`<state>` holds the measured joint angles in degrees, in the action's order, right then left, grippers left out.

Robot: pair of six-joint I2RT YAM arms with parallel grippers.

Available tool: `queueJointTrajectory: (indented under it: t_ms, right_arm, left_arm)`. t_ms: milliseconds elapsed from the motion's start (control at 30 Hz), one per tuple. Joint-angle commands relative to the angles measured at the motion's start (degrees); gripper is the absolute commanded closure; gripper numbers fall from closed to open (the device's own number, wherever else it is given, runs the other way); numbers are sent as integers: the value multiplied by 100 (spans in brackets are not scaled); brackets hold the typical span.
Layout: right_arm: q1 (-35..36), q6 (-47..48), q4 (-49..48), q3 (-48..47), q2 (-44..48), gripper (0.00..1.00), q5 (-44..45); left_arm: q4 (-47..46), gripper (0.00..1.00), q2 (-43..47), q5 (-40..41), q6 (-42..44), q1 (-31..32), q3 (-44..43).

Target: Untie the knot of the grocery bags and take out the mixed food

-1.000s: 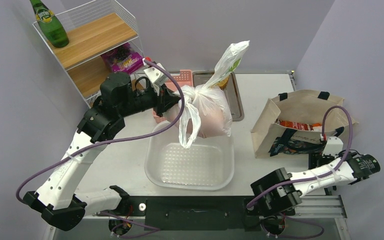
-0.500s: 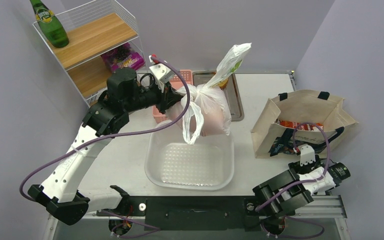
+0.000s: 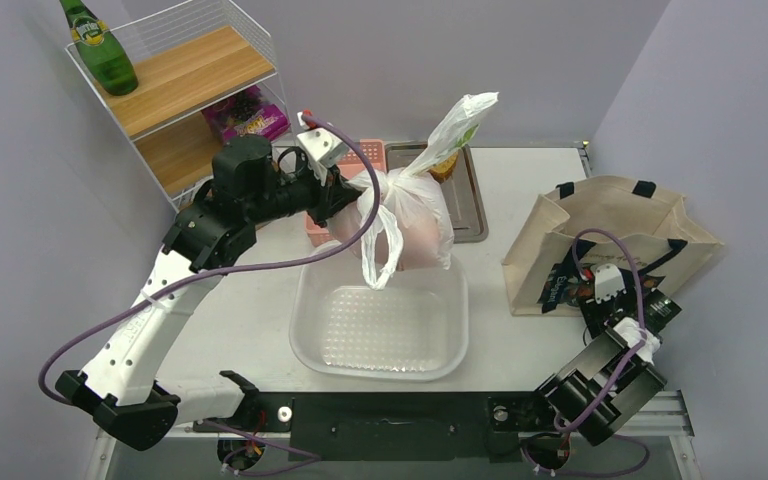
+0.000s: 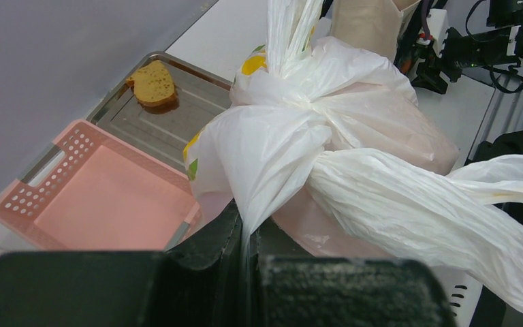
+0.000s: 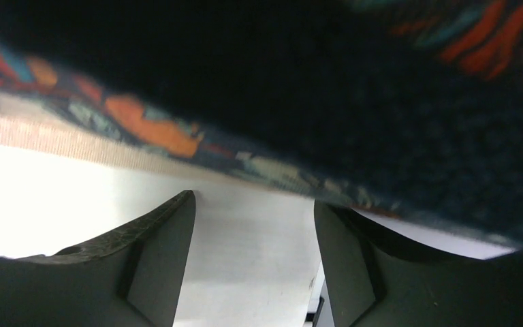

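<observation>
The thin whitish plastic bag (image 3: 415,215) hangs knotted over the far edge of the clear tub. Its tail sticks up and a loose handle droops. A pinkish-orange round shape shows through the film (image 4: 374,136). My left gripper (image 3: 345,195) is shut on a twisted strand of the bag next to the knot (image 4: 248,228). The cream canvas tote (image 3: 610,225) stands at the right. My right gripper (image 3: 588,285) is open and empty, low against the tote's printed navy front (image 5: 313,102); its gripper point in the wrist view (image 5: 253,201) lies over bare table. The tote's contents are hidden.
A clear plastic tub (image 3: 380,335) sits mid-table. A pink basket (image 4: 102,197) and a metal tray (image 4: 184,119) holding a brown piece (image 4: 153,83) lie behind the bag. A wire shelf (image 3: 185,75) at the back left holds a green bottle (image 3: 100,50) and a purple packet (image 3: 245,115).
My right arm has folded back and swung its gripper left, up to the tote's front. The tote stands in about the same place, but the red packet no longer shows. My left gripper still holds the bag at about the same height.
</observation>
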<state>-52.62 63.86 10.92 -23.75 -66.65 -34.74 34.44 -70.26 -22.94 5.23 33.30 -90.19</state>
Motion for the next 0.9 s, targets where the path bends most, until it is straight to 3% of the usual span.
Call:
queueJointTrajectory:
  t_ms: [0,433,867]
  right_arm:
    - [444,-930,-981,-37,-285,39,354]
    - [2079,-2786,-2801,-421,-1080,39,1586]
    - [2803,-2748,-2545,-2490,-2934,41,2277]
  left_arm:
    - [-159,100,68,36,73,-125,-200]
    - [-201,100,17,-205,4,-587,-70]
    - [-122,100,-97,-420,58,-1105,-10]
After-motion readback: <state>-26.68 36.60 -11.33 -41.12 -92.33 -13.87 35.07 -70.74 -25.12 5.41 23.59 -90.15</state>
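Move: The tote bag stands right in front of the right hand, its middle about 10 cm ahead, 3 cm right and 8 cm higher; the metal tray is roughly 40 cm left and 27 cm ahead, the white basin about 52 cm left and level. The food bag, held by the left hand, has its middle some 12 cm to that hand's right, level fore and aft, 9 cm lower; the pink basket is about 24 cm ahead, 40 cm below. The right hand, low over the table with its fingers still about half open and pointing forward and down, drives some 15 cm straight forward with gathering speed, pushing the foot of the tote bag's front along the table towards the back wall. Meanwhile the left hand keeps its shut grip on the knotted food bag and swings it about 5 cm left and forward, level, away from over the white basin and towards the pink basket, turning slightly counter-clockwise. ##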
